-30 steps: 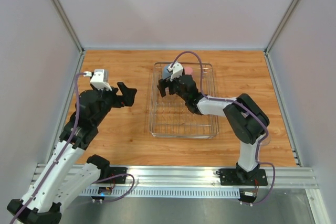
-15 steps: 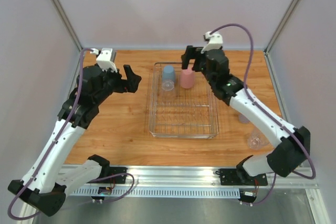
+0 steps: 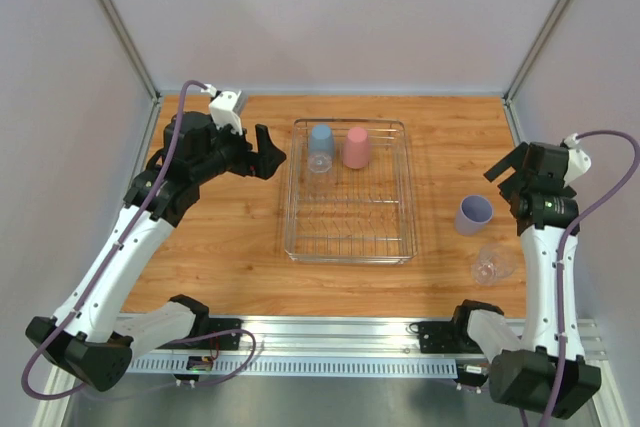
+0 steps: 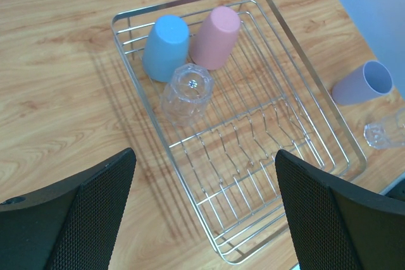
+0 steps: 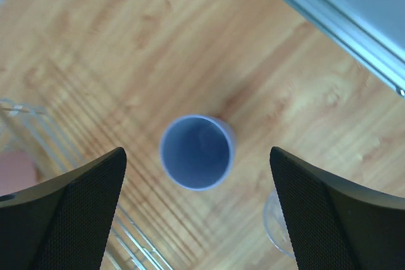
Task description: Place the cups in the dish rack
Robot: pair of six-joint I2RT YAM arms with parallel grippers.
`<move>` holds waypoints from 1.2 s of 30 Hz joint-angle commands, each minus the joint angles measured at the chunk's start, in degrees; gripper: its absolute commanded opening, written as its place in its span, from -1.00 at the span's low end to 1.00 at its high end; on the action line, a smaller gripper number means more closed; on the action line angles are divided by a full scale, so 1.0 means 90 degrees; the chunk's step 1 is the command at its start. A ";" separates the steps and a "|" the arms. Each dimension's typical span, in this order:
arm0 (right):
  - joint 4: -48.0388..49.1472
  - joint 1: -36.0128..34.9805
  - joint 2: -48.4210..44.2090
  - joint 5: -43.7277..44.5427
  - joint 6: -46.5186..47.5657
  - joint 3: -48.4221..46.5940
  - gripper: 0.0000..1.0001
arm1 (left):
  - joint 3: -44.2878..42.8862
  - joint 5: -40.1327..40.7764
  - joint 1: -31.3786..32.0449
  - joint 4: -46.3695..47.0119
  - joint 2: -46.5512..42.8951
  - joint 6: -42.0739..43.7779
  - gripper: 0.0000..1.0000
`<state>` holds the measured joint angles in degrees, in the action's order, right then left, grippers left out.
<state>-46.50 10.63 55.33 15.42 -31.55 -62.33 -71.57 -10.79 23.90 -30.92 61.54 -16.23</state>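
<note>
The dish rack sits mid-table. At its far end stand a blue cup and a pink cup, both upside down, and a clear cup lies just in front of the blue one. The left wrist view shows the same blue cup, pink cup and clear cup. A lavender cup stands upright on the table right of the rack, with another clear cup nearer. My right gripper hovers open above the lavender cup. My left gripper is open, left of the rack.
The rack's wire rim runs diagonally under the left gripper. The rack's corner shows at the lower left of the right wrist view. The cell's right wall and metal rail stand close behind the lavender cup.
My right arm has swung from the rack's far end to the right side, above the lavender cup, leaving the pink cup in the rack. My left arm has risen and edged toward the rack.
</note>
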 commanded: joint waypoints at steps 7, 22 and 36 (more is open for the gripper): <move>0.0371 0.0722 0.0424 -0.0746 0.0371 0.1270 0.70 | -0.0085 -0.0247 -0.0009 -0.0129 -0.0080 0.0162 1.00; 0.1661 0.0732 0.1293 -0.0874 0.0741 0.1798 -0.22 | -0.0250 -0.0169 -0.0009 -0.0432 0.0086 0.0182 1.00; 0.2351 0.0098 -0.0229 -0.2658 0.0197 0.0685 -0.99 | -0.1344 -0.0206 -0.0009 -0.0152 0.0877 -0.2402 1.00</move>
<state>-34.57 13.23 59.00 0.84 -25.74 -51.13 -80.12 -11.46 23.90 -36.23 68.55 -25.82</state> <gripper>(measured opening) 0.022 0.997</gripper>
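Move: The purple cup, standing mouth up, is nearly below the open right hand: about 3 cm to its left, 1 cm ahead, its middle some 18 cm lower. The clear cup stands about 10 cm nearer the base than the purple one and 4 cm to the right of it. The dish rack's middle is roughly 8 cm ahead of the right hand, 32 cm left and 20 cm below. From the left hand, the purple cup lies about 49 cm right, 2 cm back and 27 cm below. The purple cup's rim is pinched by the right hand, which sinks some 14 cm to it, easing back a little and then forward again while the fingers tip further down and shut. It then lifts the cup about 8 cm, drawing forward and left towards the rack as the fingers tip up again. The open left hand dips slightly, then starts rising. ##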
